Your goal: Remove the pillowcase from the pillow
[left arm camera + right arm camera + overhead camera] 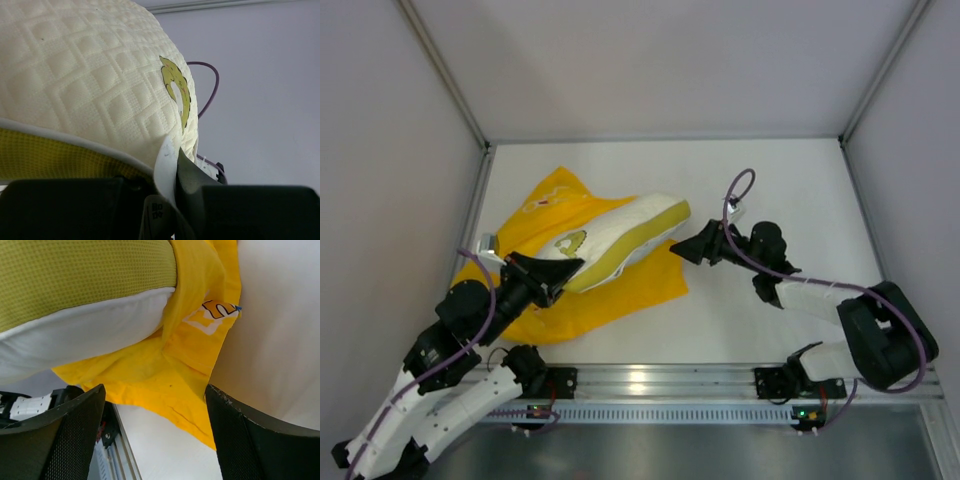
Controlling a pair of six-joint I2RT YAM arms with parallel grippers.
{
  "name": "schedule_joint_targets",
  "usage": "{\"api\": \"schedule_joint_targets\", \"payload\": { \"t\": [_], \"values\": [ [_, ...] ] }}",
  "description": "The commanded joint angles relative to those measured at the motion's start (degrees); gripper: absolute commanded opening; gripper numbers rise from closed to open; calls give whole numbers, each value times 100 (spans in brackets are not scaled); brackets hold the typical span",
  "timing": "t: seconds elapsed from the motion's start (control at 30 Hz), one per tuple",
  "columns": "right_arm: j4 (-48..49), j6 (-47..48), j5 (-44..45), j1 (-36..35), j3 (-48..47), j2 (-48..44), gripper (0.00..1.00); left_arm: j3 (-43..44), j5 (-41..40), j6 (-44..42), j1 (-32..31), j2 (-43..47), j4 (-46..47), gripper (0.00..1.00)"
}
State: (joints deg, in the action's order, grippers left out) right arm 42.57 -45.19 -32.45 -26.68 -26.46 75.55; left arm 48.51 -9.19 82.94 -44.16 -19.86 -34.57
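Note:
The cream quilted pillow (pixel 620 232) is raised off the table at a tilt, its left corner in my left gripper (pixel 558 270). The left wrist view shows the pillow (pixel 75 75) with its small yellow emblem (pixel 176 90) and its white tag (pixel 166 167) pinched in my left gripper (pixel 175 161). The bright yellow pillowcase (pixel 605 300) lies flat on the table beneath the pillow, off it. My right gripper (pixel 686 248) is open beside the pillow's right end. In the right wrist view, my right gripper (pixel 155 412) faces the pillowcase (pixel 175 370), with the pillow (pixel 80 335) above it.
A metal rail (pixel 650 380) runs along the table's near edge, in front of the arm bases. White walls close in the left, back and right. A purple cable (pixel 740 190) loops above my right wrist.

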Motion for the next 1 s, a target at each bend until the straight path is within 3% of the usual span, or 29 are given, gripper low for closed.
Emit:
{"api": "schedule_joint_targets", "payload": {
  "t": [0.0,0.07,0.2,0.43,0.5,0.53,0.6,0.63,0.73,0.83,0.97],
  "values": [
    [1611,-340,-341,119,-219,337,77,448,137,56,30,-44,784,0],
    [1938,-629,-324,154,-228,697,76,527,207,56,30,-106,811,0],
    [3858,-1576,-499,171,-324,1740,73,677,251,47,30,-194,820,0],
    [5251,-2687,-473,207,-877,3236,56,818,338,73,30,-194,846,0],
    [5446,-2881,-525,207,-992,3413,46,844,409,109,30,-220,881,0],
    [5507,-2916,-552,198,-1106,3536,30,827,522,126,30,-229,995,0],
    [5508,-2960,-622,146,-1282,3642,12,661,690,179,30,-290,1267,0],
    [5525,-2961,-649,110,-1353,3651,0,546,830,223,30,-325,1869,0],
    [5281,-2952,-649,-83,-1704,3695,0,334,1621,565,30,-659,2856,0],
    [4823,-2925,-526,-232,-2117,3870,0,745,1903,487,30,-949,2868,0],
    [4866,-3687,-465,-277,-2828,4616,0,1413,2017,171,30,-1160,2877,0]
  ]
}}
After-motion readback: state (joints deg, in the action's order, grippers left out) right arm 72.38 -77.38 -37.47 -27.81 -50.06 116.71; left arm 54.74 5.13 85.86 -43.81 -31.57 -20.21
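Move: The pillowcase fold that the right hand shuts on hangs by the pillow's right-hand end, about 5 cm ahead of that hand, 4 cm to its left and 6 cm lower. The middle of the pillow is some 9 cm to the right hand's left, about level with it fore and aft, and roughly 6 cm higher. From the left hand, already pinching a pillow corner, the fold lies about 17 cm ahead, 11 cm right and 22 cm below. The pillowcase fold is pinched by the right fingers, which close fully after the hand reaches forward, left and down about 6 cm beneath the pillow's end, rolling as it goes; still gripping, it then pushes on forward, left and back up. The left hand keeps its pinch on the pillow corner and lifts about 7 cm, swinging right late and turning slightly clockwise. ##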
